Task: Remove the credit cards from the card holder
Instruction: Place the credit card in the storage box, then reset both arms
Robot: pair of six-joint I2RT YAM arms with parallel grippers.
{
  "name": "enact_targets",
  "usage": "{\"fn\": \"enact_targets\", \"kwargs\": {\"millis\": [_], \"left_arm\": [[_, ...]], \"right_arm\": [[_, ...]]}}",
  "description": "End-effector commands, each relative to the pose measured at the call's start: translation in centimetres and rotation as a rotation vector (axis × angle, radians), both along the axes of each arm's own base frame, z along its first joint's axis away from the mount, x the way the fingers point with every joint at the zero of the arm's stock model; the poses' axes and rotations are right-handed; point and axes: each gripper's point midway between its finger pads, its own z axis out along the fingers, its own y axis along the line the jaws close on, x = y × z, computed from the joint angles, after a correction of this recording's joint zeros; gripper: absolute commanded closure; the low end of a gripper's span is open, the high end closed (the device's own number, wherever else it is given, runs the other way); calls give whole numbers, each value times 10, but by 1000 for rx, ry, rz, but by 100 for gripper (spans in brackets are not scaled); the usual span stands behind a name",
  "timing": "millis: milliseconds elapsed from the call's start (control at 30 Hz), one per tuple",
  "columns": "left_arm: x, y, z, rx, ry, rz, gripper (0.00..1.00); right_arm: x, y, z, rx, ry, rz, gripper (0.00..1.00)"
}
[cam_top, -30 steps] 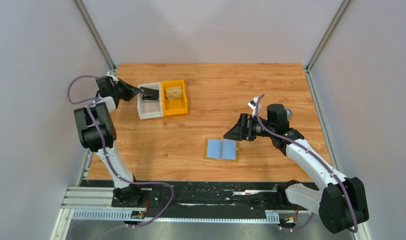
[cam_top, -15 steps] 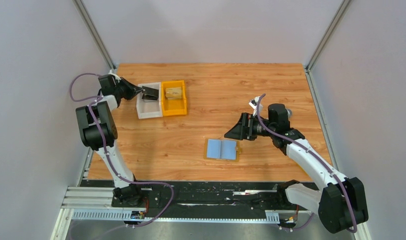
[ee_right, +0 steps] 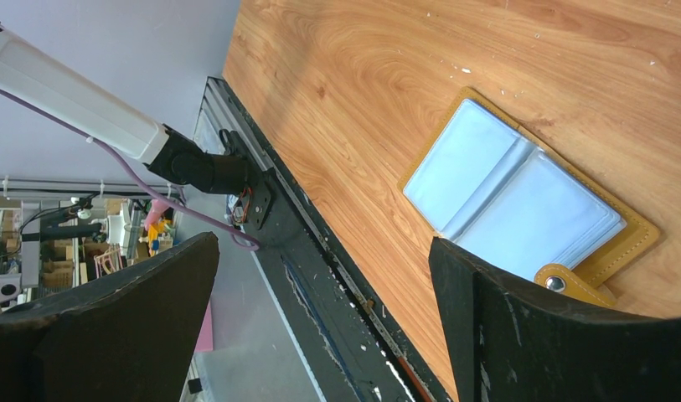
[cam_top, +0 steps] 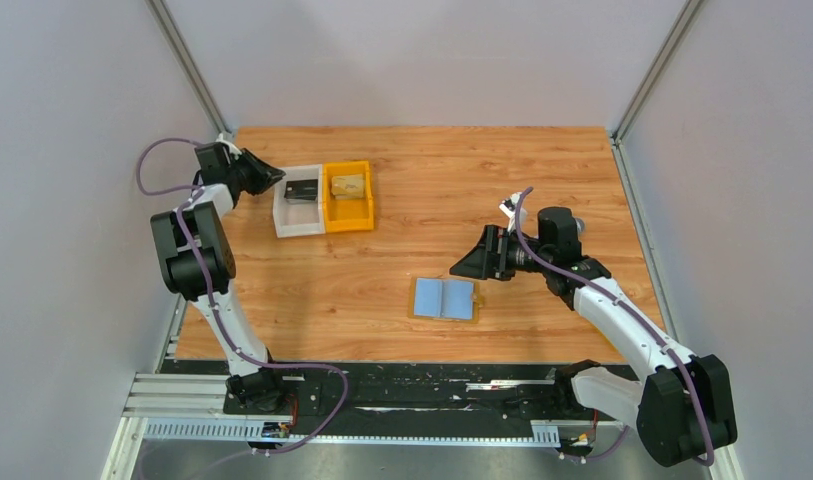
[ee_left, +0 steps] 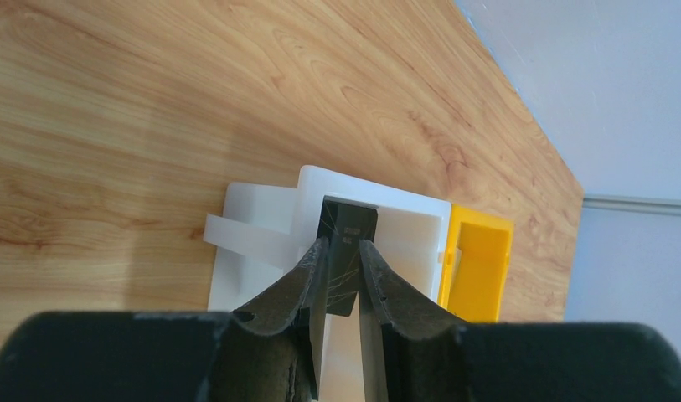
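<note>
The card holder (cam_top: 444, 298) lies open on the wooden table, two light-blue panels up, tan edging and a snap tab showing (ee_right: 513, 197). My right gripper (cam_top: 460, 268) hovers just right of it, jaws wide apart with nothing between them (ee_right: 324, 243). A dark credit card (cam_top: 302, 190) rests in the white bin (cam_top: 292, 222) at the back left. My left gripper (cam_top: 274, 176) sits at that bin's left rim. Its jaws stand a little apart (ee_left: 343, 244), and the card (ee_left: 353, 222) lies just beyond the tips, inside the bin (ee_left: 387, 201).
An orange bin (cam_top: 350, 215) adjoins the white bin on its right (ee_left: 479, 268) and holds a tan object (cam_top: 347, 184). Grey walls close in the table on the left, right and back. A metal rail runs along the near edge (ee_right: 320, 243).
The left gripper's jaws have parted and let go of the dark card, which now lies in the white bin. That gripper has barely moved. The right arm has not moved.
</note>
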Motion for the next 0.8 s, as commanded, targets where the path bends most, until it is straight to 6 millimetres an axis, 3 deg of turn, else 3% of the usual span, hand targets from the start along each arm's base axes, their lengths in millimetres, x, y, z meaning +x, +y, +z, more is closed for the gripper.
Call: {"fn": "enact_targets", "kwargs": {"millis": [0,267,467,600,667,767], "left_arm": [[8,5,17,52,-29,-11,71],[1,-1,37,62,21,-58,69],[-18,-22,72,92,29,-147,65],[-37,-44,107,98,-12,-208,62],[-48,-55,117,96,-9,-240,58],[-71,-74,124,101,4,-298,44]], "right_arm": [[8,2,19,29,-70,12,0],[18,-2,15,-2,-26,-54,0],[36,-13,10,-86,-1,-162,0],[49,-28,9,-179,16,-268,0],[59,-39,15,-228,6,-342,0],[68,-54,25,-287,-14,-436,0]]}}
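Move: My empty left hand is just above the white box: the black card that went into it lies about 4 cm to my right, roughly 1 cm ahead and 6 cm below, and the yellow box's middle is some 16 cm right, level with me. The open card holder is some 30 cm back and 40 cm right. From my right hand the holder lies about 5 cm left, 1 cm ahead and 16 cm below; the microphone is 18 cm ahead, 19 cm right. I lift my empty left hand away from the black card, first nearly straight up, then faster, up and back and to the right over the white box towards the card holder, rising about 8 cm as the fingers open wider and the wrist turns some 10 degrees clockwise. After a pause, my wide-open right hand draws off about 5 cm, forward and to the right, away from the holder, swinging clockwise. ##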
